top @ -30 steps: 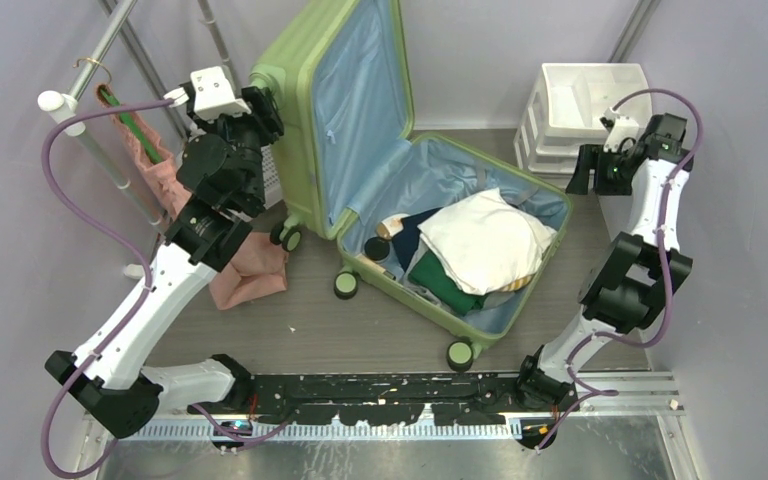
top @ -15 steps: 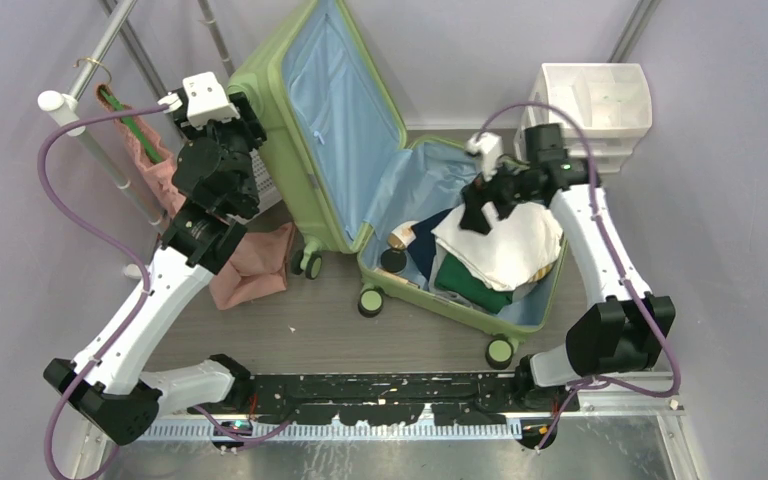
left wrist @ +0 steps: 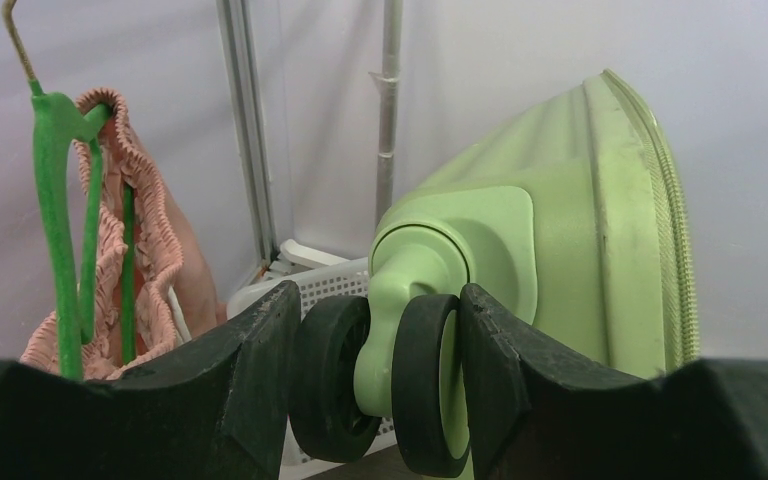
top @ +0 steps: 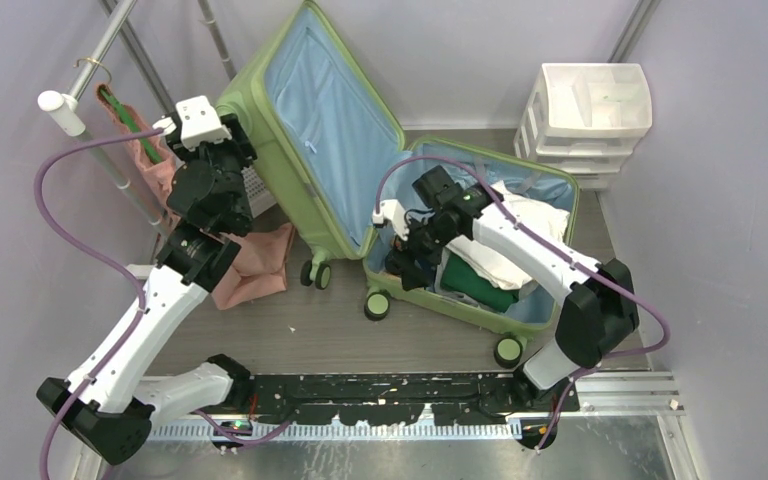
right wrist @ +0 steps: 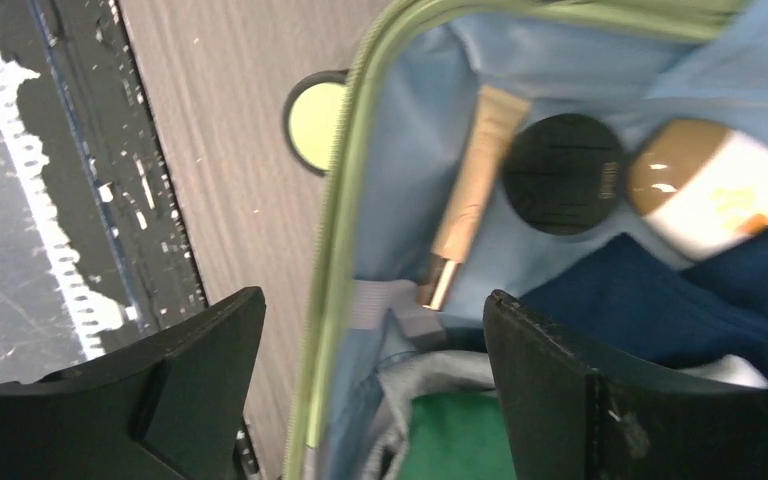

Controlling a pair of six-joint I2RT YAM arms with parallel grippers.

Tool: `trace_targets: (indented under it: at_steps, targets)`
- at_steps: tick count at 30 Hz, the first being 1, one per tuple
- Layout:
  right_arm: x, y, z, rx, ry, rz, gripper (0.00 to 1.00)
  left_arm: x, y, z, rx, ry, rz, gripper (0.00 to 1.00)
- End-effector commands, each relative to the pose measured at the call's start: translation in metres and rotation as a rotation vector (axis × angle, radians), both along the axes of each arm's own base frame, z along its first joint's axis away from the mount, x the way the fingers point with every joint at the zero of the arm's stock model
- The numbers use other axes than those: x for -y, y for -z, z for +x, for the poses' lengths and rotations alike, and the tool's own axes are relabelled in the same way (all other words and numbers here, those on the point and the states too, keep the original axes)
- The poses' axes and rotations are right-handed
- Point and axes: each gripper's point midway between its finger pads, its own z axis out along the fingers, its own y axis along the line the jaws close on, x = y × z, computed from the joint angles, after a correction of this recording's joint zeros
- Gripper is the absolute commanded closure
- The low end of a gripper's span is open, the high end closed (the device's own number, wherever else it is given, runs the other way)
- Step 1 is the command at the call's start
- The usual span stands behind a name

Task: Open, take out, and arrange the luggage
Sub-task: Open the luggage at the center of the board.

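The luggage (top: 332, 130), a light-green hard-shell suitcase, lies open with its blue-lined lid propped up at the back left. My left gripper (left wrist: 378, 340) is shut on a twin black wheel (left wrist: 422, 385) at the lid's upper outer corner (top: 235, 135). The base (top: 560, 190) holds a white folded cloth (top: 520, 225), a green cloth (top: 475, 280) and a navy cloth (right wrist: 660, 310). My right gripper (right wrist: 375, 310) hangs open over the base's near-left corner (top: 410, 265), straddling the green rim. A beige tube (right wrist: 470, 190), a black round compact (right wrist: 563, 173) and a white bottle (right wrist: 710, 185) lie just beyond it.
A white drawer unit (top: 590, 110) stands at the back right. Behind the lid sits a white mesh basket (left wrist: 330, 290). A pink garment on a green hanger (left wrist: 60, 200) hangs from the rail (top: 110, 40) at left. Pink cloth (top: 255, 265) lies on the floor.
My right arm swung from the drawer unit across to the suitcase's near-left corner and opened. The lid tilted further left with my left gripper, and the base slid slightly right.
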Motion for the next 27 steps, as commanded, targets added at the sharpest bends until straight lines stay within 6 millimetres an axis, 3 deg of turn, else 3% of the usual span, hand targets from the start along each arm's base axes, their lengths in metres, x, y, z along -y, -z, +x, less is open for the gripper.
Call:
trace_targets:
  at_steps: [1,4,7,13,16,20,27]
  targets:
    - [-0.01,0.015,-0.025,-0.03,-0.025,-0.039,0.17,-0.002,0.007,0.0,-0.016,-0.008,0.04,1.0]
    - [-0.016,0.031,-0.034,-0.021,-0.023,-0.078,0.25,-0.003,0.01,-0.001,-0.016,-0.005,0.038,1.0]
    - [-0.018,0.043,-0.029,0.018,0.02,-0.113,0.35,-0.003,0.012,-0.003,-0.015,0.001,0.033,1.0]
    - [-0.021,0.044,-0.016,0.052,0.099,-0.109,0.74,-0.001,0.016,-0.004,-0.014,0.025,0.032,1.0]
    - [-0.023,0.043,-0.016,0.048,0.113,-0.096,0.85,0.006,0.018,-0.003,-0.012,0.069,0.016,1.0]
    - [-0.023,0.044,-0.018,0.041,0.126,-0.089,0.93,0.017,0.018,-0.002,-0.012,0.135,-0.003,1.0]
    - [-0.029,0.045,-0.03,-0.027,0.137,-0.042,0.94,0.045,0.013,-0.008,-0.001,0.317,-0.052,1.0]
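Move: The bit of the open luggage's near rim that I will grip lies about 3 cm back, 1 cm left and 5 cm below my right hand. Inside the shell, the tube is some 3 cm ahead and 6 left, and the black compact 6 ahead and 6 left. The near-left castor stands 5 cm back, 9 left. My left hand already holds the lid's corner wheel; from it that rim spot is about 17 cm back, 31 right and 35 below. I bring my right hand down and back onto the near rim, dropping about 5 cm, overshooting back slightly and coming forward again some 2 cm as my open fingers close, one inside the shell and one outside, until they pinch the rim; then I keep that grip. My left hand keeps its hold on the lid's wheel, easing back and down only about a centimetre. ##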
